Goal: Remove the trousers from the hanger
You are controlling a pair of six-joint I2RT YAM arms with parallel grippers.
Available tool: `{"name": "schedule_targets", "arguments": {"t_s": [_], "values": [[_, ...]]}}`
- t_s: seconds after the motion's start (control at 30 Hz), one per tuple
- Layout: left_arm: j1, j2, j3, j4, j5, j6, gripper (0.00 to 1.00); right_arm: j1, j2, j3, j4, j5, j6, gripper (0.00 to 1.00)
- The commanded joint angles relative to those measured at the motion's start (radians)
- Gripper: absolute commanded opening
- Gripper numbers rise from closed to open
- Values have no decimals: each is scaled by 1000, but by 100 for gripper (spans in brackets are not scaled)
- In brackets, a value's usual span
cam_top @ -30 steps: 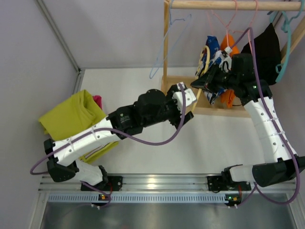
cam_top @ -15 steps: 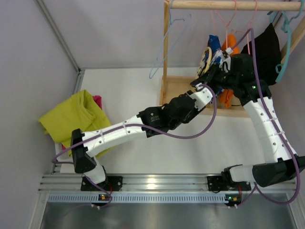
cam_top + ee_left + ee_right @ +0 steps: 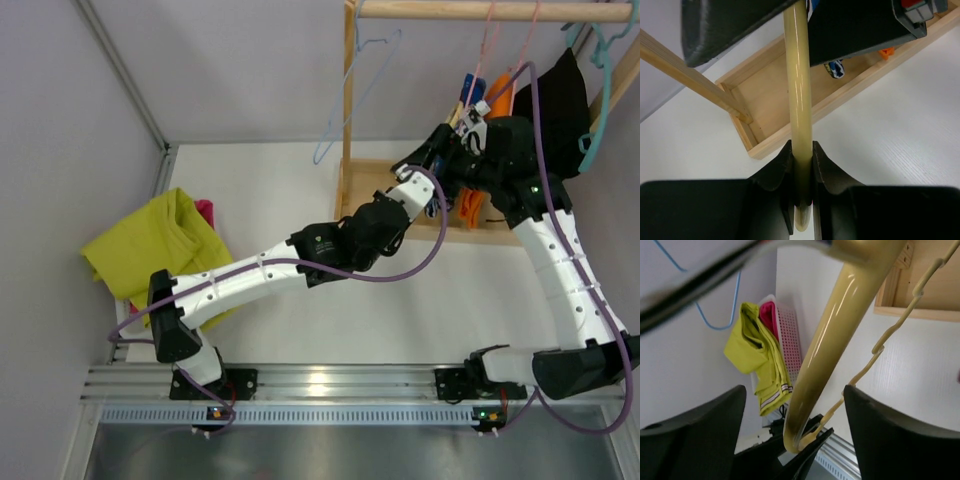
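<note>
The lime yellow-green trousers with a striped hem and the magenta-pink trousers lie folded at the far left, away from both grippers. They also show in the right wrist view, lime and pink. My left gripper is shut on the end of a cream plastic hanger bar by the wooden rack. My right gripper is open, its jaws wide on either side of the same bar. Blue-patterned cloth and orange cloth hang behind the grippers.
A wooden rack with a top rail and a tray base stands at the back right. An empty blue wire hanger and a black garment on a teal hanger hang from the rail. A white perforated basket sits under the folded trousers.
My left arm has stretched from the table's middle to the rack and closed on the hanger's end. The hanger with the blue-patterned cloth has turned and risen a little at my right gripper.
</note>
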State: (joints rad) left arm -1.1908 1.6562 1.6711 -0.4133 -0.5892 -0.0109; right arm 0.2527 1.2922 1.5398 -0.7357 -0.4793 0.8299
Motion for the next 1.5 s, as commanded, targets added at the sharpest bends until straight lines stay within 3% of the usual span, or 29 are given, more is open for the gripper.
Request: {"name": "schedule_targets", "arguments": {"t_s": [0.0, 0.03, 0.1, 0.37, 0.53, 0.7, 0.87, 1.03, 1.47], "values": [[13, -70, -10, 13, 11, -58, 0, 8, -73, -3, 88, -19, -60, 84], [25, -75, -13, 13, 6, -61, 0, 7, -89, -12, 104, -19, -60, 92], [39, -102, -27, 11, 9, -83, 0, 2, -102, -15, 114, -19, -54, 99], [63, -262, -122, 5, 29, -98, 0, -32, -169, -27, 194, -31, -98, 99], [89, -285, -117, -7, 37, -107, 0, -35, -215, -44, 257, -30, -135, 100], [212, -237, -13, -59, 113, -182, 0, -47, -217, -44, 228, -59, -181, 99], [267, -191, 99, -56, 216, -227, 0, -62, -209, -38, 211, -148, -310, 99], [278, -171, 151, -55, 299, -245, 0, -101, -202, -49, 211, -251, -333, 99], [284, -88, 292, -47, 246, -239, 0, -153, -197, -70, 216, -312, -321, 99]]}}
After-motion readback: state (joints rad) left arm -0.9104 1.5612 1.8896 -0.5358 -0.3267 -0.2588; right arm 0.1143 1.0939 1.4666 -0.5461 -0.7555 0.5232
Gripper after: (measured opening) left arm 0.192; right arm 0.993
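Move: The left hand still pinches the emptied yellow hanger near the low end of its bar; the free stretch of rod near its left end lies about 17 cm ahead, 4 cm left and 22 cm above this hand. The blue hanger hangs some 12 cm ahead, 9 cm left and 12 cm up, the patterned trousers about 10 cm ahead and 9 cm right. From the right hand, already opening around the hanger, that stretch is roughly 13 cm ahead, 4 cm left and 18 cm up. Keeping its pinch on the yellow hanger, the left hand carries it up about 11 cm, swinging early to the left by some 10 cm and giving back a few, then pushing about 5 cm forward towards the rod beside the blue hanger, while the wrist rolls its left side down. The right hand finishes opening wide, clears the hanger by going up and a little back, tips its fingers up some 30 degrees with a slight counter-clockwise turn, and ends empty, sinking slightly. ##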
